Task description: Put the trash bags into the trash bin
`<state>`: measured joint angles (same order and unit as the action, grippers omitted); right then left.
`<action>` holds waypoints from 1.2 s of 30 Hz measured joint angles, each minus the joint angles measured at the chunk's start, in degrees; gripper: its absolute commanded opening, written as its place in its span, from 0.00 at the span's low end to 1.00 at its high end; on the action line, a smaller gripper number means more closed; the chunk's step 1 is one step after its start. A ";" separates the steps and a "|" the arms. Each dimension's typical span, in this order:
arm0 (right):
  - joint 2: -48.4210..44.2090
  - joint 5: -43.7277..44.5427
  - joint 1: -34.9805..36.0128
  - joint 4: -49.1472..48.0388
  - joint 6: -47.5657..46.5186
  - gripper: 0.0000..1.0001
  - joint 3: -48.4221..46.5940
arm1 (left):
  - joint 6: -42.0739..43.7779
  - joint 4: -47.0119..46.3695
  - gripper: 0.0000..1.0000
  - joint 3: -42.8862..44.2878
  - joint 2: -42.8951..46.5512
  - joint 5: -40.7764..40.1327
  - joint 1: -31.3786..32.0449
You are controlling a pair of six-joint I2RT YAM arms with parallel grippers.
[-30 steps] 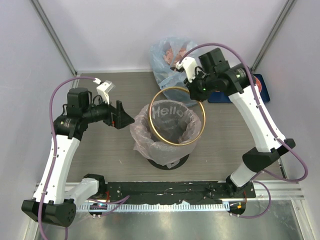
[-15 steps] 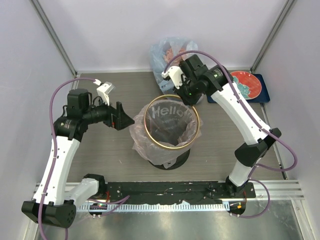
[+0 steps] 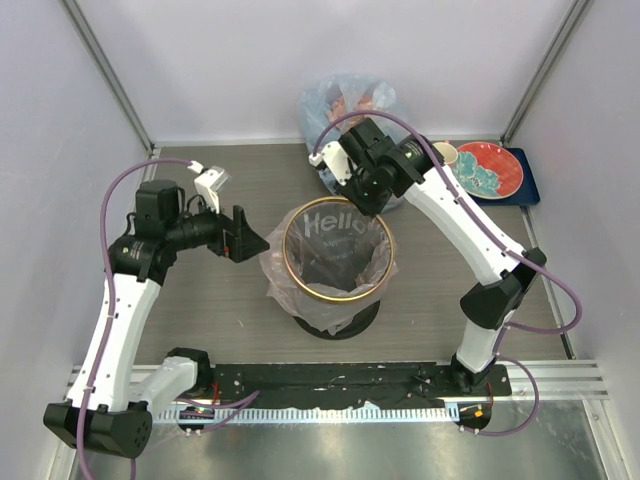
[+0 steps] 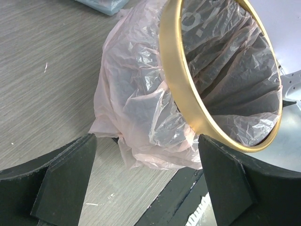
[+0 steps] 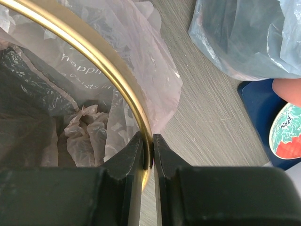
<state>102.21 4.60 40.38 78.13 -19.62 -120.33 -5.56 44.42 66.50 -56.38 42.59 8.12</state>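
The pale-pink trash bag [image 3: 290,280] with white "Hello" lettering lines the black trash bin [image 3: 356,322], its edge folded down over the outside. A gold hoop [image 3: 335,297] lies around the bin's mouth on top of the bag. My right gripper [image 3: 368,206] is at the far side of the bin, shut on the hoop [image 5: 103,61], one finger inside and one outside the ring [image 5: 148,141]. My left gripper [image 3: 250,236] hovers open to the left of the bin, apart from it; the bag [image 4: 136,108] and hoop [image 4: 181,80] show between its fingers [image 4: 148,181].
A bluish translucent bag [image 3: 345,110] with reddish contents stands behind the bin, close to my right wrist. A dark blue tray [image 3: 527,182] with a red plate [image 3: 490,168] lies at the back right. Walls enclose the table on three sides.
My right arm has carried the gold hoop left and down from a raised, tilted position onto the bin's mouth over the bag. The left arm has stayed put.
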 measured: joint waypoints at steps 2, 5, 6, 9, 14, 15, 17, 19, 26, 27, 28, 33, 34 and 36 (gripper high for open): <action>0.09 0.22 0.02 0.00 0.15 0.22 -0.02 | -0.07 -0.59 0.93 0.00 0.35 0.33 0.00; 0.20 0.31 0.02 0.00 0.50 0.25 -0.09 | -0.28 -1.60 0.90 0.59 0.61 1.36 0.00; 0.33 0.35 0.02 -0.04 0.52 0.25 -0.13 | -0.37 -1.77 0.88 1.25 0.31 1.62 0.00; 0.96 0.39 0.02 0.00 0.83 0.27 -0.52 | -0.50 -2.47 0.84 4.00 -1.62 1.64 0.00; 2.34 0.46 0.11 0.15 1.25 0.28 -2.16 | -0.46 -3.76 0.83 8.46 -6.40 1.46 0.87; 2.45 0.50 0.20 0.13 1.33 0.29 -2.32 | -0.39 -3.91 0.83 9.16 -7.23 1.09 1.42; 2.58 0.66 0.37 0.15 1.44 0.30 -2.43 | 0.00 -3.87 0.84 10.29 -8.46 0.15 3.21; 2.71 0.85 0.50 0.15 1.55 0.31 -2.67 | 0.68 -3.63 0.84 11.56 -9.66 -2.05 6.32; 2.95 1.44 1.07 0.09 1.60 0.37 -3.43 | 3.28 -1.86 0.70 13.31 -12.44 -9.64 12.50; 3.04 1.53 1.14 0.11 1.60 0.39 -3.63 | 3.56 -1.36 0.64 13.33 -12.94 -10.58 12.52; 3.08 1.57 1.16 0.07 1.60 0.40 -3.80 | 3.76 -0.79 0.60 13.33 -13.44 -11.54 12.50; 3.19 1.62 1.18 -0.02 1.60 0.44 -3.93 | 4.59 1.60 0.51 13.33 -15.41 -15.80 12.50; 3.19 1.60 1.18 -0.02 1.62 0.45 -3.96 | 4.57 1.88 0.50 13.33 -15.47 -16.17 12.50; 3.19 1.57 1.20 0.00 1.60 0.45 -4.11 | 4.59 2.25 0.50 13.33 -15.47 -16.76 12.50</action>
<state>105.41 6.17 41.58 78.13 -18.02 -124.44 -0.97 46.68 79.83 -71.85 25.82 20.62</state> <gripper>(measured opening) 0.448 0.509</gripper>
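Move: The gold ring lies on the bagged bin, its middle about 17 cm to the right of my left hand, 2 cm back and slightly lower; its nearest rim is only some 7 cm away. The bin with the pink trash bag is right under the ring. My right hand has the ring's far rim between its fingers, the ring's middle being 6 cm left and 8 cm back of it. The blue bag stands roughly 14 cm ahead and 3 cm left of the right hand, lower down. I lift my wide-open left hand about 4 cm while reaching forward, carry it right towards the far-left stretch of the gold ring, then lower it some 5 cm just outside that rim, over the trash bag's overhang, rolling its left side up and closing the fingers about halfway. Meanwhile my right fingers open and let go of the far rim, easing barely a centimetre or so left and forward. ##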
